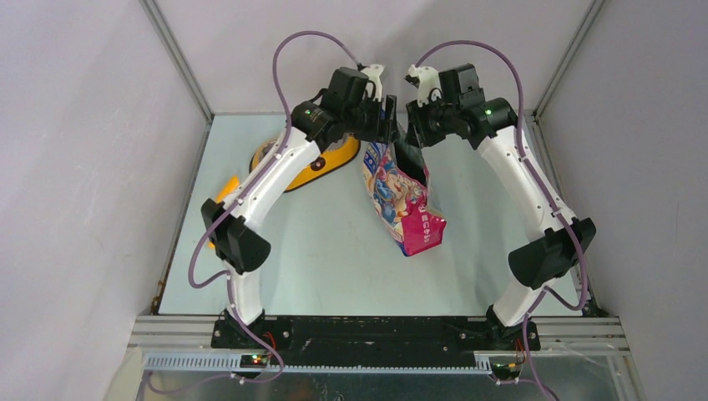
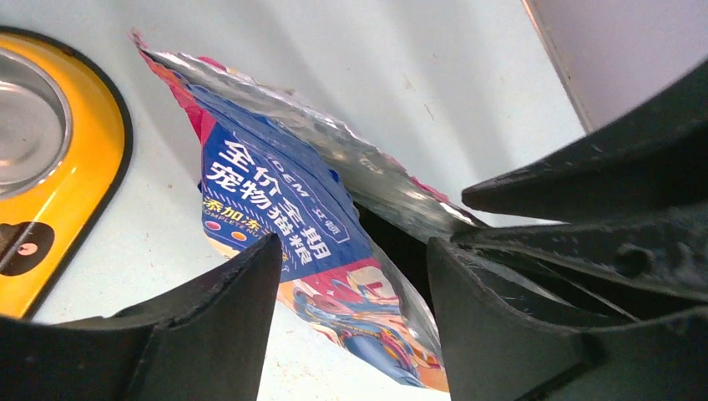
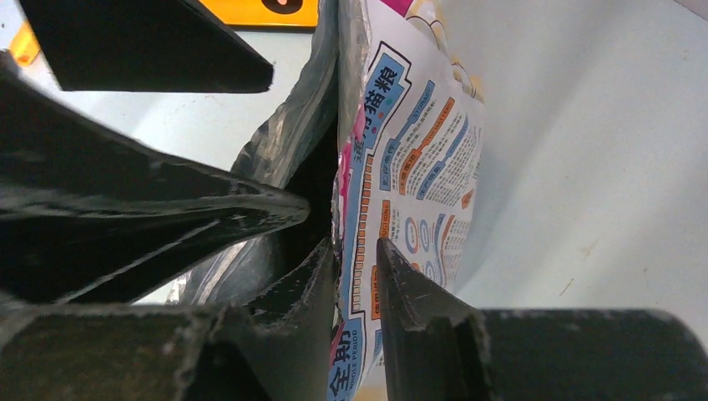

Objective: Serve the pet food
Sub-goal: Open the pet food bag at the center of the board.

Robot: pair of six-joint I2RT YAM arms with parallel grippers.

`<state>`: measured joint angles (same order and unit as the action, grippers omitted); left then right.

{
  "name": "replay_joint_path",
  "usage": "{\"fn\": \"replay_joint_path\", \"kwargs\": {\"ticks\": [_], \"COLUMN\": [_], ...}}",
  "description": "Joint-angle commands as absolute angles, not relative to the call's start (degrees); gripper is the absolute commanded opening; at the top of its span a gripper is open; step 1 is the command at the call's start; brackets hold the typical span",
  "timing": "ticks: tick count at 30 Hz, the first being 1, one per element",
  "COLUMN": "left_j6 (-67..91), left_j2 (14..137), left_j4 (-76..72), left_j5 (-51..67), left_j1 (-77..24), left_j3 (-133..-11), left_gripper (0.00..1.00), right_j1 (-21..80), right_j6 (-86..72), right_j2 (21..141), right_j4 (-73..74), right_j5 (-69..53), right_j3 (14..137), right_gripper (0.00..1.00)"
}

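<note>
The pet food pouch [image 1: 401,196], glossy blue and pink with Chinese text, stands tilted at mid-table with its mouth pulled open at the top. My right gripper [image 1: 411,150] is slightly open around the pouch's printed back wall [image 3: 417,159]; in the right wrist view the gripper [image 3: 354,246] has one finger inside the mouth and one outside. My left gripper [image 1: 387,125] is open. In its own view the left gripper [image 2: 352,246] straddles the blue front wall of the pouch [image 2: 275,192] with a wide gap. The silver lining shows inside the mouth.
The yellow feeder [image 1: 330,159] lies at the back left, partly under my left arm; one steel bowl [image 2: 25,125] shows in its yellow rim [image 2: 83,167]. An orange object [image 1: 225,188] peeks out behind the left arm. Enclosure walls stand close on both sides.
</note>
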<state>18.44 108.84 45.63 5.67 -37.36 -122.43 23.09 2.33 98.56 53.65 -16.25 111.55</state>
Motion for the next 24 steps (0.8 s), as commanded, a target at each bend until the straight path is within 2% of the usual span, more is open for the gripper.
{"fn": "replay_joint_path", "kwargs": {"ticks": [1,4,9,12,15,24], "left_j6": [18.09,18.10,17.76,17.20,16.60,15.99], "left_j2": [110.37,110.85,109.79,108.61,106.53,100.50], "left_j4": [45.65,45.66,45.75,45.92,45.96,45.76], "left_j5": [4.01,3.29,1.19,-0.85,-3.45,-7.35], "left_j1": [-37.57,-37.65,-37.90,-37.95,-37.96,-38.55], "left_j3": [-125.63,-125.71,-125.09,-125.04,-124.40,-119.15], "left_gripper": [0.68,0.59,0.24,0.09,0.01,0.00], "right_j1": [22.77,23.46,24.74,25.48,26.19,27.06], "right_j6": [2.33,2.48,2.97,2.91,2.89,2.74], "right_j2": [96.20,96.15,96.12,95.82,95.42,93.04], "right_j4": [51.70,51.25,51.11,50.83,50.31,48.83], "right_j5": [-15.90,-14.95,-11.22,-9.03,-5.56,4.57], "right_j3": [111.50,111.04,110.92,110.83,110.58,111.08], "right_gripper": [0.27,0.26,0.25,0.22,0.17,0.02]}}
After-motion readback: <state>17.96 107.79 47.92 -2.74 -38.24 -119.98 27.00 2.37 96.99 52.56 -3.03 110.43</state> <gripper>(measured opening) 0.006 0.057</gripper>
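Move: The bag's left rim runs between the left hand's open fingers, about 2 cm below the hand point and 1 cm ahead of it, level sideways. Its right rim lies some 5 cm to the right of that hand, level ahead and 1 cm below, right between the right hand's half-closed fingers. The yellow bowl stand lies about 18 cm to the left of the left hand, level ahead and 28 cm down. The bag's left rim is taken first: the left hand sinks about 2 cm over it with open fingers, pinches it shut, then draws it roughly 2.5 cm to the left, turning slightly counter-clockwise. The right hand stays by the right rim, closes its small gap to pinch it, and near the end tilts some 10 degrees and eases about 1 cm to the right. ##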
